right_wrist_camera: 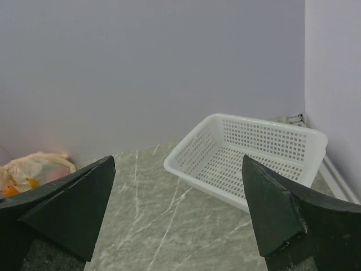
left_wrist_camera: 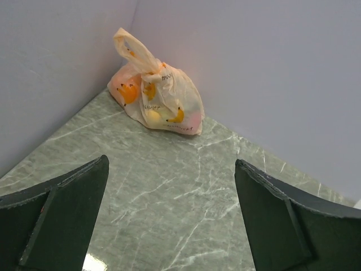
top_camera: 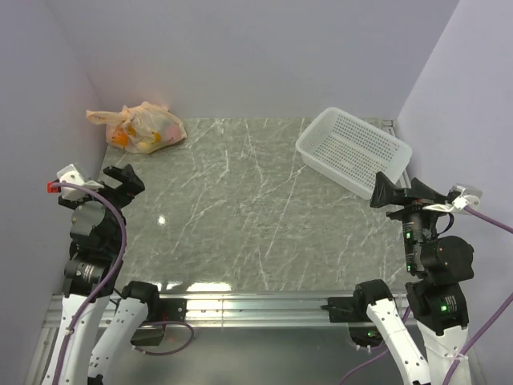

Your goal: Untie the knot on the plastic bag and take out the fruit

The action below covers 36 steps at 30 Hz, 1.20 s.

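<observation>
The pale orange plastic bag (top_camera: 144, 127) lies tied in the far left corner of the table against the walls. It also shows in the left wrist view (left_wrist_camera: 161, 96) and at the left edge of the right wrist view (right_wrist_camera: 31, 169). Its knot (left_wrist_camera: 152, 72) is a bunched lump at the top, with a handle end sticking up left. Fruit shows through the plastic: an orange (left_wrist_camera: 128, 92) and a yellow piece (left_wrist_camera: 176, 117). My left gripper (top_camera: 124, 180) is open and empty, well short of the bag. My right gripper (top_camera: 387, 192) is open and empty at the right, next to the basket.
A white perforated basket (top_camera: 353, 150) stands empty at the far right, also in the right wrist view (right_wrist_camera: 256, 155). Lilac walls close in the back and both sides. The table is grey-green marble (top_camera: 248, 208).
</observation>
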Available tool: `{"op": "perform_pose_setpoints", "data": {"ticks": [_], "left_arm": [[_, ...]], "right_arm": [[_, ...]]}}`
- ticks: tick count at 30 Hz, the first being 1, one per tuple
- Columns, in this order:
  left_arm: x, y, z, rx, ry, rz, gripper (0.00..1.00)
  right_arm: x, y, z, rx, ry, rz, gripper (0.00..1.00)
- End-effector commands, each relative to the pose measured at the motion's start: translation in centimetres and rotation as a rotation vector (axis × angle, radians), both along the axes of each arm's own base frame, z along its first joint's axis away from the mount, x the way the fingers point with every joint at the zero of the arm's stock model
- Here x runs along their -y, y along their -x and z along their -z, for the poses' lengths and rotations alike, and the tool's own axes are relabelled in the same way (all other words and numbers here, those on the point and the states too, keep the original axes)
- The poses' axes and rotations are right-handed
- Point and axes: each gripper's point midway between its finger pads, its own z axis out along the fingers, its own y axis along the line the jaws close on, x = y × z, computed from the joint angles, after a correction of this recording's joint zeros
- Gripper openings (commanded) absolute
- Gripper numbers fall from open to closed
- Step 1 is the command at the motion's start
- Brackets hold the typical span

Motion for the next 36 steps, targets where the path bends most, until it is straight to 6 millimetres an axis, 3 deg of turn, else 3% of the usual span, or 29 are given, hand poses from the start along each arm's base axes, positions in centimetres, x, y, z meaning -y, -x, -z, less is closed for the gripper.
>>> {"op": "perform_pose_setpoints", "data": {"ticks": [1,9,14,15,16,18,19,21,23,24,25,27,28,30,31,33,34,36], "left_arm": [[1.0,-1.2,-0.1,0.001,0.029,0.04,0.99],[2.8,-4.7,-0.3,-0.076,0.068,0.098,0.99],[3.4,-8.7,1.4,-0.146,0.115,0.066,0.99],[3.3,-9.5,1.0,-0.139,0.125,0.056,0.99],[3.4,-11.2,2.4,-0.184,0.137,0.041,0.99],[2.6,-13.1,2.0,-0.179,0.159,0.013,0.99],[1.5,-14.9,3.7,-0.217,0.186,-0.025,0.99],[0.5,-17.0,3.3,-0.202,0.224,-0.04,0.99],[-0.7,-19.9,4.9,-0.22,0.253,-0.061,0.99],[-1.7,-21.0,4.3,-0.201,0.267,-0.078,0.99],[-2.1,-22.7,6.1,-0.231,0.283,-0.084,0.99],[-4.2,-24.4,6.2,-0.215,0.305,-0.127,0.99],[-4.7,-25.7,8.2,-0.239,0.334,-0.147,0.99],[-6.3,-27.3,8.5,-0.198,0.362,-0.154,0.99],[-7.6,-28.3,10.8,-0.219,0.395,-0.182,0.99],[-8.2,-30.3,11.0,-0.196,0.422,-0.168,0.99],[-8.9,-31.3,13.8,-0.24,0.441,-0.186,0.99],[-9.5,-33.2,13.4,-0.214,0.443,-0.185,0.98]], "right_arm": [[-0.5,0.1,-0.5,0.014,0.0,-0.03,1.0],[-1.9,-0.3,1.2,-0.074,-0.004,-0.097,1.0],[-2.3,-0.8,2.5,-0.15,-0.013,-0.112,1.0],[-2.5,-0.9,2.8,-0.162,-0.009,-0.122,1.0],[-3.0,-1.0,3.0,-0.174,-0.007,-0.145,1.0],[-3.4,-1.1,3.4,-0.191,-0.014,-0.168,1.0],[-4.0,-1.1,3.4,-0.194,-0.011,-0.202,1.0],[-4.6,-1.2,3.8,-0.207,-0.01,-0.232,1.0],[-5.2,-1.2,4.2,-0.22,-0.008,-0.265,1.0],[-5.3,-1.2,4.4,-0.224,-0.007,-0.272,1.0],[-5.5,-1.3,4.5,-0.232,-0.008,-0.276,1.0],[-5.8,-1.4,5.0,-0.252,-0.014,-0.295,1.0],[-6.1,-1.5,5.3,-0.266,-0.017,-0.304,1.0],[-6.6,-1.3,5.4,-0.284,-0.013,-0.339,1.0],[-6.8,-1.4,5.5,-0.291,-0.01,-0.349,1.0],[-7.4,-1.2,5.7,-0.3,-0.001,-0.387,1.0],[-7.5,-1.1,5.9,-0.304,0.0,-0.393,1.0],[-8.0,-0.9,6.2,-0.303,-0.003,-0.418,1.0]]}}
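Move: The plastic bag sits against the far wall, about 41 cm ahead of the left hand, 10 cm to its left and 28 cm below. Its knot is on the bag's near-left shoulder, some 40 cm ahead of that hand, 14 cm left and 22 cm down. From the right hand the bag lies about 45 cm ahead, 68 cm left and 33 cm lower; the white basket is roughly 37 cm ahead, 6 cm right and 36 cm down. Towards the knotted top of the plastic bag the left hand sweeps out, about 30 cm forward while sinking some 16 cm, edging right at first and then left, its open fingers tipping down and its left side dropping; no contact can be seen. The right hand, also open, swings left and down about 7 cm each way, turning counter-clockwise and dipping its fingers. ##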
